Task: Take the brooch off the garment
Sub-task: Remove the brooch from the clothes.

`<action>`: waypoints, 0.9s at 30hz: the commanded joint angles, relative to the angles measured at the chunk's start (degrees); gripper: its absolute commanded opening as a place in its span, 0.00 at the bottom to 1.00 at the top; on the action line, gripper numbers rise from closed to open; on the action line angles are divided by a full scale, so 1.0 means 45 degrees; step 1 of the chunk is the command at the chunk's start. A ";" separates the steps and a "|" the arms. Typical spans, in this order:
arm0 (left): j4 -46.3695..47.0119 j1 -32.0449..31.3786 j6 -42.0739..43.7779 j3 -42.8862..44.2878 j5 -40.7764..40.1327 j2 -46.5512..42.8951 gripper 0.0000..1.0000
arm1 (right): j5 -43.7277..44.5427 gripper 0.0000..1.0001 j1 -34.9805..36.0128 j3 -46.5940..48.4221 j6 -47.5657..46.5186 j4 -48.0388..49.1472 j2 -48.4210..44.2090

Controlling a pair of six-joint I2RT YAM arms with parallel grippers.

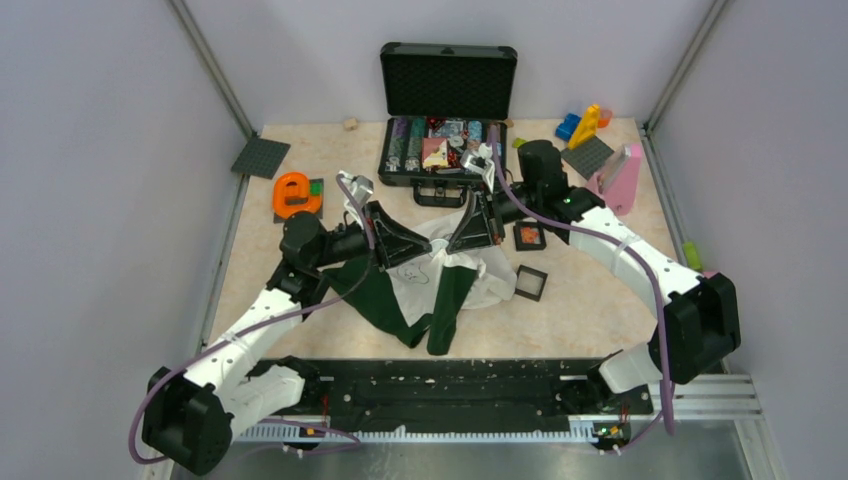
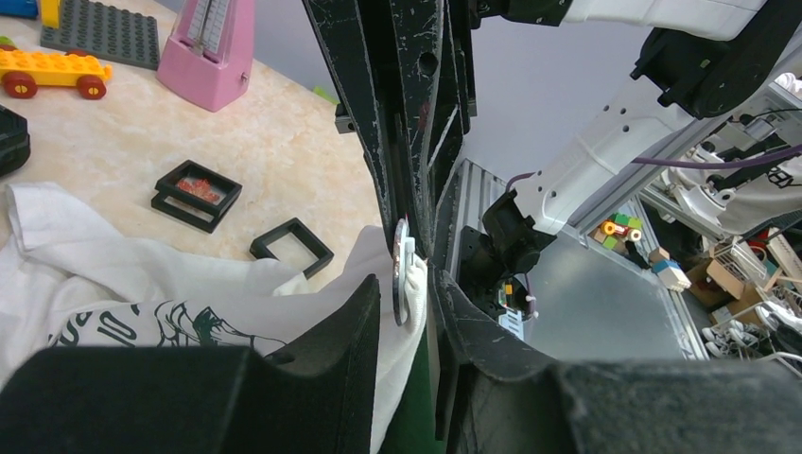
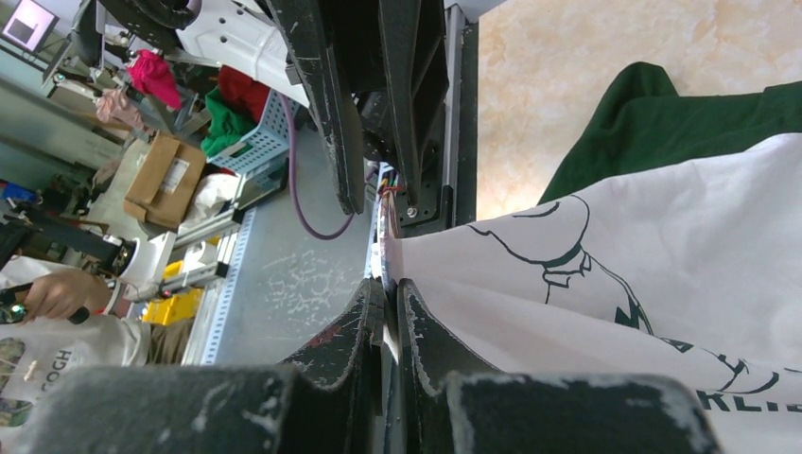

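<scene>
The garment (image 1: 420, 283), white with a dark green print and green sleeves, lies crumpled mid-table. My two grippers meet above it, tip to tip. My right gripper (image 1: 458, 235) is shut on a raised fold of white cloth (image 3: 662, 284), its tips (image 3: 388, 288) pressed together. In the left wrist view a small flat disc (image 2: 401, 274), seen edge-on, sits against that fold. I cannot tell whether it is the brooch; no orange-red shows. My left gripper (image 2: 407, 284) straddles the disc and cloth with narrow jaws. A slim gap remains on the disc's side.
An open black case (image 1: 445, 130) full of small items stands at the back. An orange letter "e" (image 1: 293, 195) lies at left, a pink metronome (image 1: 620, 178) and toy bricks (image 1: 585, 125) at right. Two small black frames (image 1: 531, 283) lie beside the garment.
</scene>
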 commanded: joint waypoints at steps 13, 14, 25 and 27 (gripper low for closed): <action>-0.0480 -0.0225 0.0619 0.0831 0.0399 0.0275 0.04 | -0.0165 0.00 0.0209 0.0826 -0.0052 0.0418 0.0061; -0.0576 -0.0257 0.0698 0.0859 0.0373 0.0265 0.00 | -0.0145 0.00 0.0209 0.0826 -0.0025 0.0433 0.0061; -0.0404 -0.0315 0.0716 0.0186 -0.0986 -0.0678 0.00 | 0.0441 0.26 0.0210 -0.0870 0.1653 0.3598 -0.0934; -0.0139 -0.0316 0.0555 -0.0018 -0.1256 -0.0907 0.00 | 0.0640 0.36 0.0228 -0.1207 0.1916 0.4104 -0.1069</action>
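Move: The brooch, in the right fingers at the garment's raised edge, lies about 3 cm right of the left hand, level with it in depth and height, and about 1 cm left of the right hand point. From the right hand, the empty black frame sits roughly 17 cm right and level in depth, the frame with the orange piece 17 cm right and 9 cm ahead, both some 28 cm down. The left hand, shifting only about 0.5 cm, pinches the brooch's rim shut; then the right, nearly still, part-opens. ##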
